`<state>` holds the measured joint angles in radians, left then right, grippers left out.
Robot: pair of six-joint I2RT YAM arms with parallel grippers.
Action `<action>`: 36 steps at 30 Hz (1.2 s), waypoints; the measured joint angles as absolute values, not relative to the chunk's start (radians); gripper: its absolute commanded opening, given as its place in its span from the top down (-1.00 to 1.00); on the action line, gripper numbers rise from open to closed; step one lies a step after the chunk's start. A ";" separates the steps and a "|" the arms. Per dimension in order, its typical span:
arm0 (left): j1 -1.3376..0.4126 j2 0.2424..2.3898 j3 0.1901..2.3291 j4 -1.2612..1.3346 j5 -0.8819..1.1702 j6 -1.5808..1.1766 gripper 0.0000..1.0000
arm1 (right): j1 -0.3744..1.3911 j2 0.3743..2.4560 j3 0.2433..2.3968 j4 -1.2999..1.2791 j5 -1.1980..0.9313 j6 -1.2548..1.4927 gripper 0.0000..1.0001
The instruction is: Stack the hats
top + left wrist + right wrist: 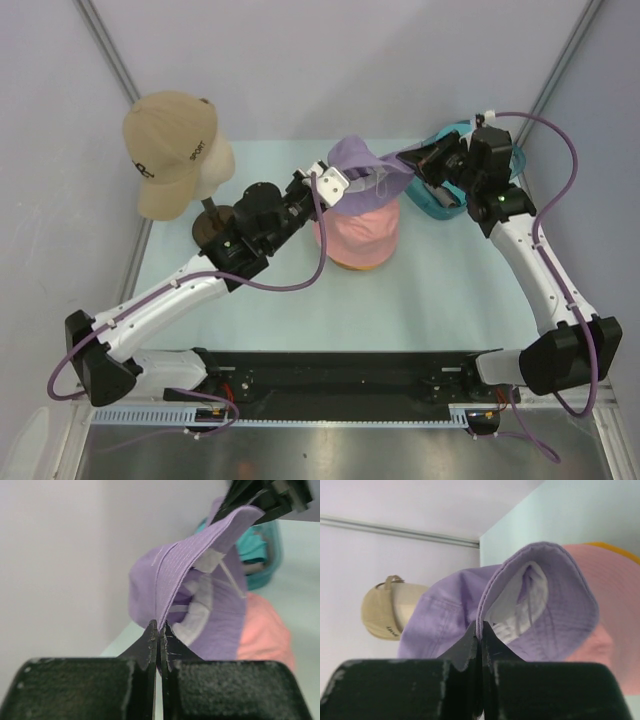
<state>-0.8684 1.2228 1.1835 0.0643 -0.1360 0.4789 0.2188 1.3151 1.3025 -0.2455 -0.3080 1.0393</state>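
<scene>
A lilac hat [362, 165] hangs in the air between both grippers, brim stretched, above a pink hat [358, 235] that sits over a yellow-orange hat [345, 264] on the table. My left gripper [335, 182] is shut on the lilac brim [172, 587] at its left side. At the opposite side my right gripper [408, 160] is shut on the brim [487, 600]. The hat's white lining [520, 605] faces the right wrist camera. A teal hat [250, 547] lies in the teal tub [445, 195] behind the right gripper.
A cream mannequin head [215, 160] wearing a tan cap [165, 150] stands on a dark stand [212, 222] at the back left. Grey walls close the back and sides. The light green table [450, 290] has bare surface at the front.
</scene>
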 measured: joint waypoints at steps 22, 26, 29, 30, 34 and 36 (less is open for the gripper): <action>-0.685 1.289 1.159 0.355 -0.297 0.670 1.00 | 0.293 1.582 1.481 0.184 -0.609 0.982 1.00; -0.672 1.295 1.151 0.371 -0.284 0.667 0.99 | 0.294 1.621 1.481 0.261 -0.638 0.982 1.00; -0.672 1.303 1.127 0.399 -0.287 0.672 0.99 | 0.294 1.639 1.473 0.322 -0.658 0.984 1.00; -0.671 1.309 1.118 0.410 -0.291 0.672 0.89 | 0.294 1.644 1.467 0.345 -0.665 0.987 1.00; -0.670 1.333 1.092 0.427 -0.312 0.664 -0.35 | 0.294 1.676 1.436 0.448 -0.683 1.042 1.00; -0.669 1.338 1.091 0.407 -0.311 0.643 -0.69 | 0.294 1.696 1.430 0.489 -0.690 1.080 1.00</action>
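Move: Both hands pinch the purple hat's brim, its middle some 5 cm ahead and 6 cm right of the left hand, slightly below both. The pink hat stands about 5 cm ahead, 4 cm right and 18 cm below the left hand; from the right hand it is 3 cm back, 10 cm left and 16 cm below. The blue basket lies roughly 15 cm ahead, 17 cm right and 31 cm below the right hand. Leftward and forward, both arms carry the purple hat: the left hand goes about 9 cm forward and 8 cm left, away from the pink hat, the right some 10 cm left and a little forward. Both rise first, then sink partway or fully back, swinging counter-clockwise and tipping fingers up. Right keeps its pinch; at the end the left fingers open about halfway around the brim. ##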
